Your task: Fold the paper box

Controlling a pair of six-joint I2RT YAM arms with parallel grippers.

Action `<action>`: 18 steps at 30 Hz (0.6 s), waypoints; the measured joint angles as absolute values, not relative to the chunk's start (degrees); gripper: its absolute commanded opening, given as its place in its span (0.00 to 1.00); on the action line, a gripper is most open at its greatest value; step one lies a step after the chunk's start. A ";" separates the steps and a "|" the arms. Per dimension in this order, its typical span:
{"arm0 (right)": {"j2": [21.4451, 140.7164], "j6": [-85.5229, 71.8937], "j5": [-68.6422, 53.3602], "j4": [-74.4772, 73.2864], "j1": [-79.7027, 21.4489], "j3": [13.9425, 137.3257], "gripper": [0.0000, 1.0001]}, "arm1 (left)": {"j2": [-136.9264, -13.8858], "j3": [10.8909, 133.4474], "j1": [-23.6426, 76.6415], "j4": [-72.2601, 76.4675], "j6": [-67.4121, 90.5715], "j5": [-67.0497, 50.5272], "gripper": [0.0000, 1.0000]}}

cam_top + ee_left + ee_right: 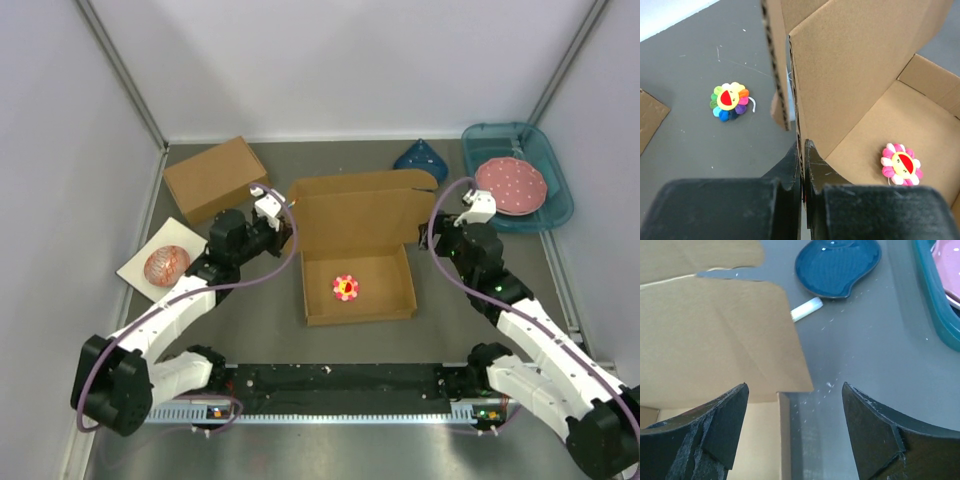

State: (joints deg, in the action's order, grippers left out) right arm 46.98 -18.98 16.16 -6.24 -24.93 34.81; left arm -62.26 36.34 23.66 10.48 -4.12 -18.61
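Observation:
The paper box (pixel 358 300) is a shallow brown cardboard tray at the table's middle, with its lid (pixel 365 208) standing open at the back. A pink flower toy (pixel 346 288) lies inside it. My left gripper (pixel 287 233) is at the box's left rear corner. In the left wrist view that gripper (pixel 803 146) is shut on the upright cardboard edge of the box (pixel 850 65). My right gripper (pixel 429 238) hangs at the right rear corner. In the right wrist view it (pixel 795 386) is open, and the box's right wall (pixel 784 435) stands between the fingers without touching them.
A deeper brown cardboard box (pixel 214 178) sits at the back left, and a white card with a reddish ball (pixel 165 264) lies nearer on the left. A blue dish (pixel 420 157) and a teal tray (pixel 555 170) holding a pink plate (pixel 510 185) are at the back right. A rainbow flower toy (pixel 730 101) lies left of the box.

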 measured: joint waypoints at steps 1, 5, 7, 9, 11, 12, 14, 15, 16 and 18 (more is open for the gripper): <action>46.98 -19.00 15.66 -3.36 -23.77 33.06 0.76 | -62.81 36.49 23.66 10.98 -4.38 -18.59 0.00; 48.56 -18.94 13.26 5.08 -19.66 28.29 0.76 | -65.84 37.50 23.66 12.88 -5.02 -18.59 0.00; 50.15 -18.55 12.14 8.05 -18.98 27.66 0.76 | -67.46 38.02 23.66 13.82 -5.28 -18.59 0.00; 51.55 -18.04 10.46 11.16 -18.46 27.27 0.77 | -68.69 38.26 23.66 14.83 -5.39 -18.59 0.00; 52.62 -17.87 9.04 13.47 -17.85 27.03 0.77 | -69.32 38.33 23.66 15.51 -5.58 -18.59 0.00; 53.28 -17.67 8.29 14.63 -17.58 27.00 0.77 | -69.60 38.48 23.66 15.62 -5.72 -18.61 0.00; 54.68 -17.37 6.79 16.32 -17.32 27.00 0.77 | -70.28 38.96 23.66 15.94 -5.80 -18.63 0.00; 55.42 -17.04 5.93 17.12 -17.30 27.03 0.76 | -70.39 39.09 23.66 15.97 -5.82 -18.63 0.00; 56.25 -16.88 5.28 17.67 -17.28 27.03 0.76 | -70.59 39.27 23.66 15.97 -5.91 -18.65 0.00; 57.82 -16.58 4.16 18.22 -17.19 27.07 0.75 | -71.02 39.55 23.66 16.14 -5.98 -18.65 0.00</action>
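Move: My left hand is still pinching the lid's left edge by the hinge. The lid's right edge, which my open right hand wants, lies about 5 cm ahead of that hand, level sideways and some 3 cm lower; from my left hand it is 5 cm ahead and about 26 cm right. From my right hand, the pink flower is 9 cm back and 14 cm left, the blue dish 17 cm ahead and 4 cm right. With my right fingers kept wide, I reach forward about 4 cm and sink some 3 cm towards the lid's right edge, swinging a little right and then back left while the fingertips tip slightly up. Meanwhile my left hand keeps its pinch on the lid's left edge and carries it forward about 3 cm, drifting a touch right. ##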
